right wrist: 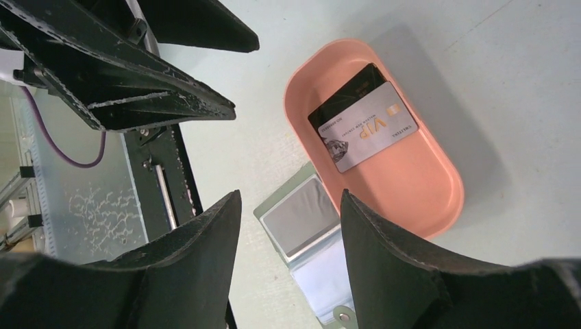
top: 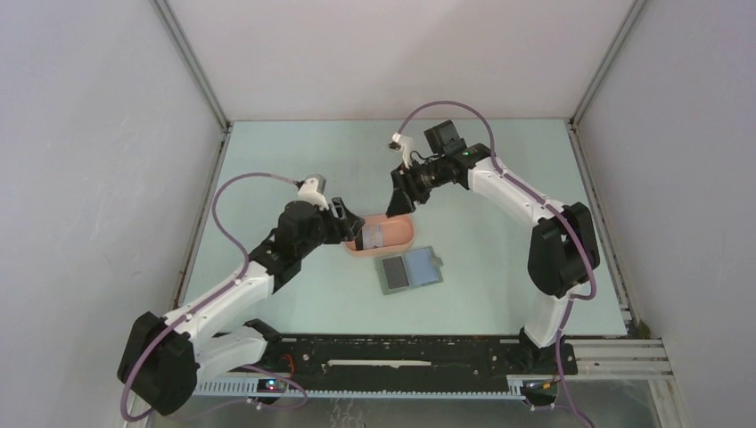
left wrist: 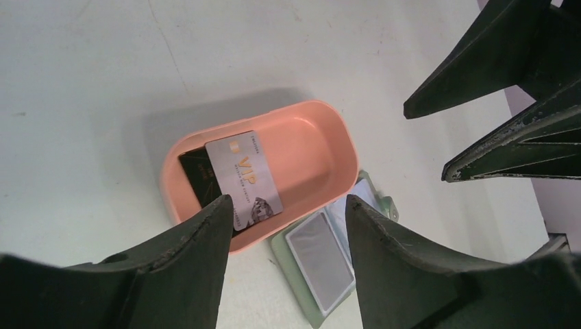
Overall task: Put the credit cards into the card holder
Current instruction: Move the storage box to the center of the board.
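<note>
Two credit cards lie stacked in a pink tray: a silver card marked VIP rests on a black card. The right wrist view shows the same silver card and black card. The card holder lies open and flat just in front of the tray, with a grey clear pocket facing up. My left gripper hovers open over the tray's near-left end, nothing between its fingers. My right gripper hangs open above the tray's far side, also holding nothing.
The pink tray sits mid-table, touching the card holder's far edge. The two grippers are close together above it; the right gripper's fingers show in the left wrist view. Grey walls enclose the table on three sides.
</note>
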Tool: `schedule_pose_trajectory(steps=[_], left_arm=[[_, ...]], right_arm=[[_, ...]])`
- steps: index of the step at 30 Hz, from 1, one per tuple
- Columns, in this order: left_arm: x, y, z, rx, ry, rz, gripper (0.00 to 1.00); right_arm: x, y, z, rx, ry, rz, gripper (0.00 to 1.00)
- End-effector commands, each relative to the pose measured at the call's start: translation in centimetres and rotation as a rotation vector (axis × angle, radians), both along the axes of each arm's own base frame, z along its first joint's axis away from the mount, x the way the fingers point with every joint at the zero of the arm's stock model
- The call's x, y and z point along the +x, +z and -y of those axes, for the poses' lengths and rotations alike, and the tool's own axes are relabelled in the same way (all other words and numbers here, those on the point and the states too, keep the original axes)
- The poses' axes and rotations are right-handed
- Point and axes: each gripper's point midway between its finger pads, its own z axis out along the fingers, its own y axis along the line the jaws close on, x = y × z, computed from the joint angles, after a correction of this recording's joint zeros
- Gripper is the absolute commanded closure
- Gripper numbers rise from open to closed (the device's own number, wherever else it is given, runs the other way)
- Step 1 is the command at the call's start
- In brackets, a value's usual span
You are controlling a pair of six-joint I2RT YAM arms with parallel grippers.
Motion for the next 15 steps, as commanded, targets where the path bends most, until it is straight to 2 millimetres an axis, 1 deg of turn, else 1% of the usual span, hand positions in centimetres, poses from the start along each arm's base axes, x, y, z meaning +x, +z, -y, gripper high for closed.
schedule_pose_trajectory(steps=[1, 8, 11, 15], left_arm=[[0.8, 1.7, 2.0, 0.041, -0.037, -0.005, 0.34], [2.4, -0.5, 2.8, 0.264, 0.084, -0.070, 0.33], [2.8, -1.5, 3.2, 0.317, 0.120, -0.087, 0.33], [3.1, -1.8, 3.4, 0.327, 0.148, -0.077, 0.33]], right_arm=[[1.0, 1.9, 1.3, 0.035, -0.029, 0.072, 0.36], [2.4, 1.0, 2.6, 0.020, -0.075, 0.061, 0.36], [3.1, 0.0, 3.1, -0.007, -0.097, 0.055, 0.36], [4.4, -2.0, 4.0, -0.072, -0.130, 0.062, 0.36]])
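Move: The storage box sits about 3 cm ahead of my left hand, 6 cm to its right and some 12 cm below. The VIP card inside it lies around 2 cm left of the box's middle and about level with it. The card holder is about 10 cm nearer me than the box and 8 cm farther right. From my right hand the box is roughly 1 cm ahead, 5 cm to the left and 14 cm down. With its fingers staying wide open, my left hand sweeps about 4 cm to the right and a little forward, in over the left part of the storage box. It then sinks some 3.5 cm towards the cards, its left side rolling up by about 15 degrees. My right hand backs away from the box to the right and forward, about 4 cm in all, also open and nearly level. ##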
